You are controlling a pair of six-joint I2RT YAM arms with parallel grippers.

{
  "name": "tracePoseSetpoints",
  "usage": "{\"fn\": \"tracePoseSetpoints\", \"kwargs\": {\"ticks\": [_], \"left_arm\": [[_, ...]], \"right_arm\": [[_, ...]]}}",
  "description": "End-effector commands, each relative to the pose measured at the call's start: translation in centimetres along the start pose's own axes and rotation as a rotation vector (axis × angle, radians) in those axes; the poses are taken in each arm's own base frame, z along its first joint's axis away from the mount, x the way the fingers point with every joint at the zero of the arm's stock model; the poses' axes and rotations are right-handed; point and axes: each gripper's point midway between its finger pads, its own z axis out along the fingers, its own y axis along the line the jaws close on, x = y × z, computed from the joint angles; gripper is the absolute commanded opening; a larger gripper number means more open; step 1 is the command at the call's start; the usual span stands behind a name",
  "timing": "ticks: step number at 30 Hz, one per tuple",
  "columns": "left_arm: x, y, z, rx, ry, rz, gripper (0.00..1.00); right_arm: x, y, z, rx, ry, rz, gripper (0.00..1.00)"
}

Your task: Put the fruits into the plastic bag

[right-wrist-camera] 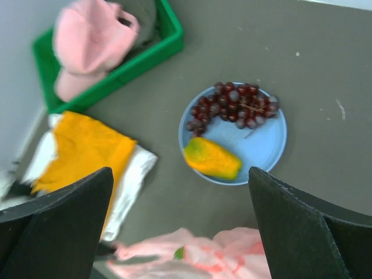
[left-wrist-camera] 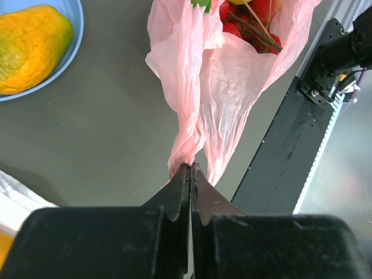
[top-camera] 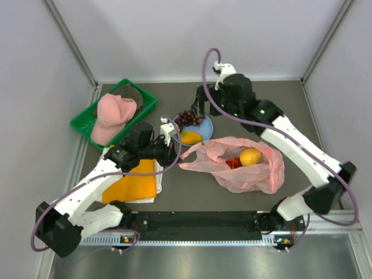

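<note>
The pink plastic bag point(top-camera: 247, 171) lies on the table right of centre, with a yellow lemon point(top-camera: 250, 156) and red fruits point(top-camera: 233, 163) in its mouth. My left gripper point(left-wrist-camera: 190, 168) is shut on the bag's bunched left edge point(left-wrist-camera: 186, 145); red fruits point(left-wrist-camera: 256, 23) show inside the plastic bag point(left-wrist-camera: 226, 75). An orange-yellow mango point(right-wrist-camera: 212, 158) and dark grapes point(right-wrist-camera: 235, 104) rest on the light blue plate point(right-wrist-camera: 264, 148). My right gripper point(right-wrist-camera: 180, 174) hangs open and empty above the plate, near its bag-side rim.
At the back left, a green crate point(top-camera: 87, 119) holds a pink cap point(top-camera: 113, 116). A folded orange cloth point(top-camera: 131, 183) on white fabric lies under the left arm. The arms' black base rail point(top-camera: 197, 224) runs along the near edge.
</note>
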Motion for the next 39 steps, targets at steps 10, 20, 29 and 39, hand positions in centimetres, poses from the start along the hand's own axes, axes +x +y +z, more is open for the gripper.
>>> {"fn": "tracePoseSetpoints", "kwargs": {"ticks": [10, 20, 29, 39], "left_arm": [[0.1, -0.7, -0.6, 0.018, -0.031, 0.031, 0.00], [0.1, -1.0, -0.7, 0.029, -0.034, 0.009, 0.00], [0.3, -0.7, -0.5, 0.019, -0.021, 0.001, 0.00], [0.2, -0.8, -0.6, 0.021, -0.027, 0.006, 0.00]], "right_arm": [[4.6, -3.4, 12.2, -0.031, 0.285, -0.136, 0.99], [11.6, -3.8, 14.8, -0.187, 0.452, -0.342, 0.99], [15.7, -2.3, 16.1, -0.243, 0.505, -0.419, 0.98], [18.0, -3.5, 18.3, -0.166, 0.523, -0.410, 0.92]]}}
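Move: From my empty, open right hand the mango on the blue plate lies about 6 cm ahead, 9 cm to the left and some 28 cm below. The grapes share the plate, roughly 8 cm beyond the mango; the open pink bag's body is about 12 cm nearer my base than the mango and 18 cm to its right. From my left hand, already gripping the bag's edge, the mango is some 18 cm ahead, 5 cm to the right and 13 cm lower. I bring my right hand down about 23 cm towards the mango, first swinging it forward over the plate, then easing back a little and drifting left by some 8 cm in all as I keep sinking. The wrist turns about 40 degrees so the wide-open fingers point much more steeply down, one to each side above the mango. My left hand keeps its pinch on the bag's edge. ##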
